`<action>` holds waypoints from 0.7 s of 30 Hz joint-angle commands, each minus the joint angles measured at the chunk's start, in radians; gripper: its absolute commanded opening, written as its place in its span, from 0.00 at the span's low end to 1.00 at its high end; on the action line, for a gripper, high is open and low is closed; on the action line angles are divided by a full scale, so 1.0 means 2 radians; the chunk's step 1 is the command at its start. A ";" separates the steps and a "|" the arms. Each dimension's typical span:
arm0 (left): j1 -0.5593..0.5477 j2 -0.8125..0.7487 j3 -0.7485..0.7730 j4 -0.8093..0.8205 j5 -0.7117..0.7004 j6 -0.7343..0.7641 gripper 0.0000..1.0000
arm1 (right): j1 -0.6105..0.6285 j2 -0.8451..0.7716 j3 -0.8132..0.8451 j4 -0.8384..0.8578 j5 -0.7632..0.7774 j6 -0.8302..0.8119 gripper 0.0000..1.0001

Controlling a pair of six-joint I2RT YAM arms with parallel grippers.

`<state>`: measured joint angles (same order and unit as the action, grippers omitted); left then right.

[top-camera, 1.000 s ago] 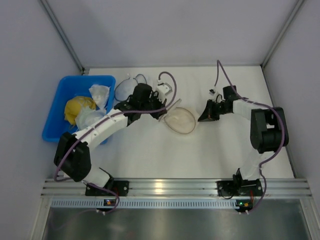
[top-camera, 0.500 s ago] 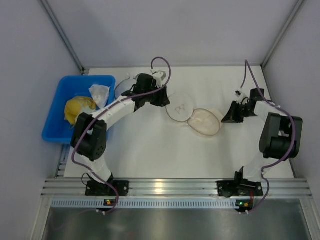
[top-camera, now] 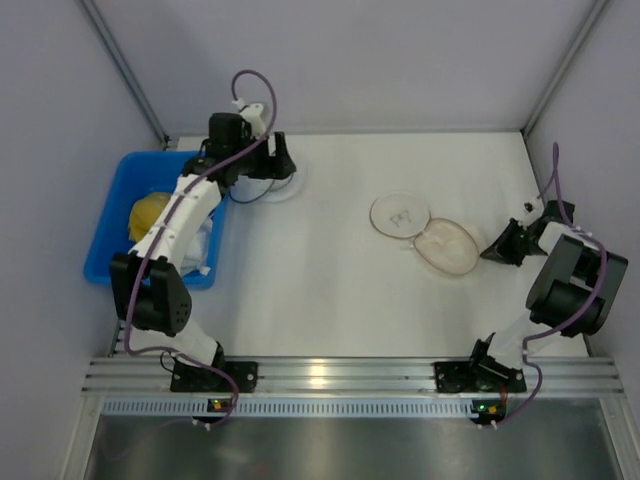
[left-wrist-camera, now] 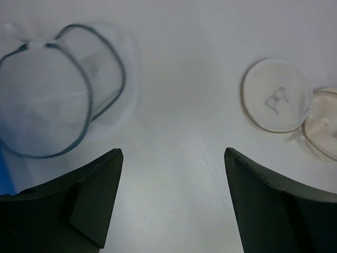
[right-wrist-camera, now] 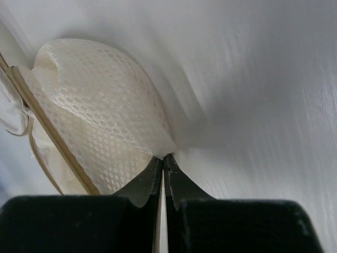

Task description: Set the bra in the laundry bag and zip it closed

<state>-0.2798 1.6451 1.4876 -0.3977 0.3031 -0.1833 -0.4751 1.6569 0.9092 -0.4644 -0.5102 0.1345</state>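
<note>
The laundry bag (top-camera: 447, 246) lies right of centre, a domed mesh half with a tan rim, its flat round lid (top-camera: 400, 214) folded open beside it. The bra is not in the bag, which is open and empty. My right gripper (top-camera: 490, 250) is shut, its tips (right-wrist-camera: 163, 156) pinching the bag's mesh edge. Far off at the back left, my left gripper (top-camera: 283, 165) stands open and empty (left-wrist-camera: 174, 153) over bare table. The bag's lid (left-wrist-camera: 275, 95) shows at the right of the left wrist view.
A round mesh pouch with a black rim (top-camera: 255, 185) (left-wrist-camera: 47, 100) lies under the left wrist. A blue bin (top-camera: 110, 250) at the left edge holds a yellow cloth bundle (top-camera: 150, 215) and white items. Grey walls close in the back and both sides.
My left gripper opened, let go of the bag and swung to the back left. The right gripper, still shut, dragged the bag to the right.
</note>
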 commanded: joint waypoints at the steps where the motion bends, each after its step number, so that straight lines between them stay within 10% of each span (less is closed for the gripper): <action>1: 0.068 -0.048 0.012 -0.102 -0.008 0.028 0.84 | -0.006 -0.049 -0.018 0.035 0.018 0.032 0.00; 5: 0.192 -0.085 -0.004 -0.152 0.021 0.084 0.86 | -0.006 -0.053 -0.014 -0.002 0.000 0.036 0.11; 12: 0.304 -0.082 -0.006 -0.234 -0.018 0.206 0.85 | -0.016 -0.128 0.015 -0.055 0.049 0.000 0.98; 21: 0.345 -0.037 -0.041 -0.243 -0.073 0.244 0.81 | -0.016 -0.157 0.110 -0.160 0.016 -0.092 0.99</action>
<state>0.4038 1.5528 1.4235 -0.8570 0.1921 0.2546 -0.4950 1.3548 1.0283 -0.6762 -0.4465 0.0380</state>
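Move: The white bra lies in the blue bin, about 28 cm to the left of the open left hand, 8 cm back and 20 cm below. A yellow garment stands about 36 cm left and 4 cm back, just as low; the grey-rimmed bag is about 11 cm ahead, 6 cm left and 21 cm down. The laundry bag's open body centres some 10 cm left of the right fingertips, 2 cm ahead, level; its round lid is 23 cm left and 11 cm ahead, 2 cm lower. The laundry bag's mesh, still pinched at its right end, is let go: the right fingers ease back about 2 cm, open wide and lift off some 10 cm. Towards the bra in the bin, the open left hand sweeps about 30 cm left, draws back and finally sinks, swinging counter-clockwise and tipping its fingers down some 20 degrees. ##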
